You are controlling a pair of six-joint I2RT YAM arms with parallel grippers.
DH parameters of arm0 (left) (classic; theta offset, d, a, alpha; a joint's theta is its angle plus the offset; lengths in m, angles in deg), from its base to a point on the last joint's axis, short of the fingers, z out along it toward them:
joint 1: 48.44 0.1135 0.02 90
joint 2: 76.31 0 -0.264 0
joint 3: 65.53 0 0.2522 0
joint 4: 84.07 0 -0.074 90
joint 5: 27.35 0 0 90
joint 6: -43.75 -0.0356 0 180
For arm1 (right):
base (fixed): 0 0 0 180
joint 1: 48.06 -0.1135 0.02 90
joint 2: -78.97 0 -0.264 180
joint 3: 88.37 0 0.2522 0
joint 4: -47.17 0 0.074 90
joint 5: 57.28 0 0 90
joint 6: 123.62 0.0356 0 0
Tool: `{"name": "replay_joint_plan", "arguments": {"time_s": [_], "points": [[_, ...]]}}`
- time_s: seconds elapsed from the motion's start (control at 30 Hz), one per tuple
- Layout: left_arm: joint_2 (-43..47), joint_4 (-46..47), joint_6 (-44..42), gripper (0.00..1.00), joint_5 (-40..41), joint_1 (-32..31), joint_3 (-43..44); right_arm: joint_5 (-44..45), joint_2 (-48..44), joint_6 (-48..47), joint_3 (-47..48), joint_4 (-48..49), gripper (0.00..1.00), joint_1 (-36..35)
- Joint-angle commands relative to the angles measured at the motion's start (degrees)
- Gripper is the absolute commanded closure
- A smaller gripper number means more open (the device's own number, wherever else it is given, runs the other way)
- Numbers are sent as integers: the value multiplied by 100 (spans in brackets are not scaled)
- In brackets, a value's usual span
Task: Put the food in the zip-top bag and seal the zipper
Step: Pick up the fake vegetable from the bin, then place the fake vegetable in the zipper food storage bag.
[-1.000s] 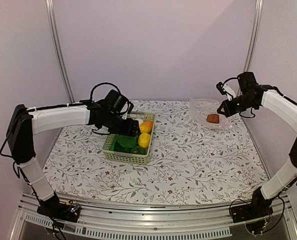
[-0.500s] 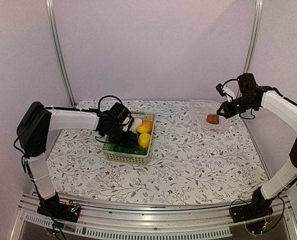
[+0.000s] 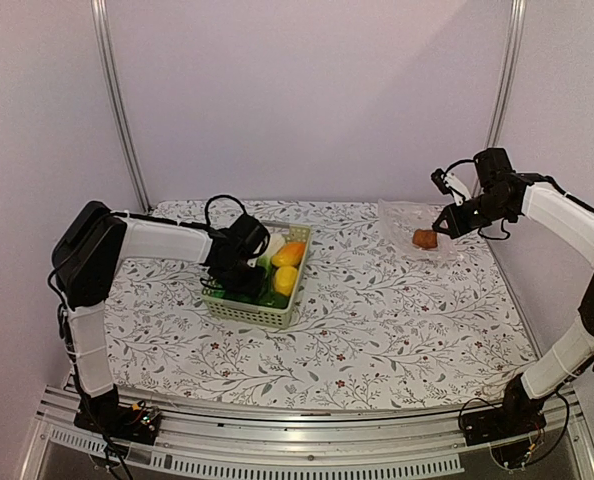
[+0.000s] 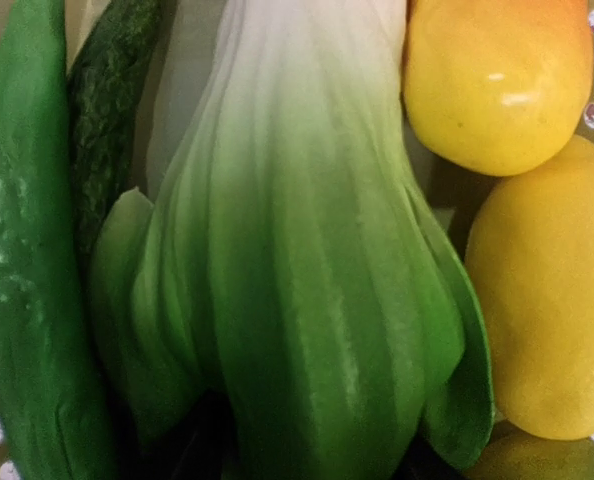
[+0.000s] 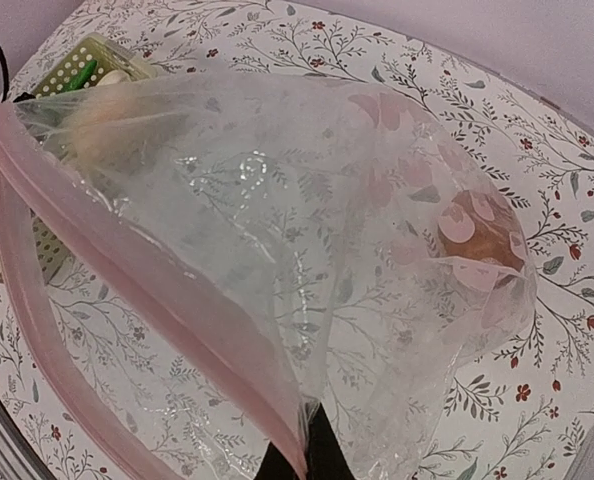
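The pale green basket [image 3: 239, 310] holds the food: a bok choy [image 4: 307, 250], two green cucumbers [image 4: 27, 280], an orange-yellow pepper [image 4: 497, 80] and a lemon [image 4: 547, 300]. My left gripper [image 3: 239, 270] is down in the basket, open, with dark finger shapes on either side of the bok choy's leafy end. My right gripper [image 5: 302, 455] is shut on the zip-top bag [image 5: 307, 200] at its pink zipper [image 5: 127, 260] and holds the mouth up. A brown mushroom-like piece [image 5: 482, 235] lies inside the bag, also seen from above [image 3: 424, 238].
The basket also shows in the right wrist view [image 5: 77, 65], behind the bag. The floral table cloth [image 3: 377, 320] covers the table. Metal posts [image 3: 117, 100] stand at the back corners, with walls close behind.
My left arm has lowered and reached further into the basket, onto the bok choy. The basket has turned slightly. The right arm and bag have not moved.
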Motion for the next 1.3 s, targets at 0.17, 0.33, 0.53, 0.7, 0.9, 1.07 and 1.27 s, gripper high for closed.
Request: {"name": "replay_joint_plan", "arguments": {"time_s": [0.17, 0.33, 0.53, 0.7, 0.9, 1.07, 1.27], "points": [[911, -399, -228, 67, 560, 23, 109, 7, -159, -41, -53, 12, 100, -4], [1346, -1075, -520, 74, 504, 31, 599, 180, -129, -94, -7, 21, 100, -29], [1754, -1688, -707, 84, 77, 7, 1303, 430, -34, -147, 84, 43, 100, -205], [2114, -1711, -689, 88, -487, -105, 1795, 628, 62, -182, 146, 59, 100, -331], [2198, -1346, -308, 94, -1410, -496, 2100, 758, 171, -221, 258, 41, 100, -469], [2069, -773, 67, 98, -2225, -845, 2123, 806, 303, -227, 390, 2, 100, -575], [1659, -355, 223, 100, -2770, -1217, 2220, 896, 408, -210, 512, -18, 100, -683]]}}
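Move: The bok choy's leafy end lies between the left fingers; its middle is about 6 cm ahead of that hand and 3 cm to the right, at roughly finger height. The lemon lies some 8 cm right and 4 cm ahead, the mango about 12 cm ahead and 9 cm right, the dark green vegetable 5 cm right and 2 cm back, and the long cucumber 5 cm left and 6 cm ahead. From the right hand, the bok choy is roughly 37 cm left, 5 cm ahead and 18 cm down. The left fingers finish closing around the bok choy's leafy end and lift it up out of the basket by about 28 cm, first nearly straight up, then in the last third sweeping some 13 cm right towards the bag and about 8 cm back, while the wrist tilts some 35 degrees so the fingers swing out to the right, with a clockwise turn. The right hand keeps its pinch on the bag's rim and late on eases a couple of centimetres left, towards the left hand, tilting slightly. ##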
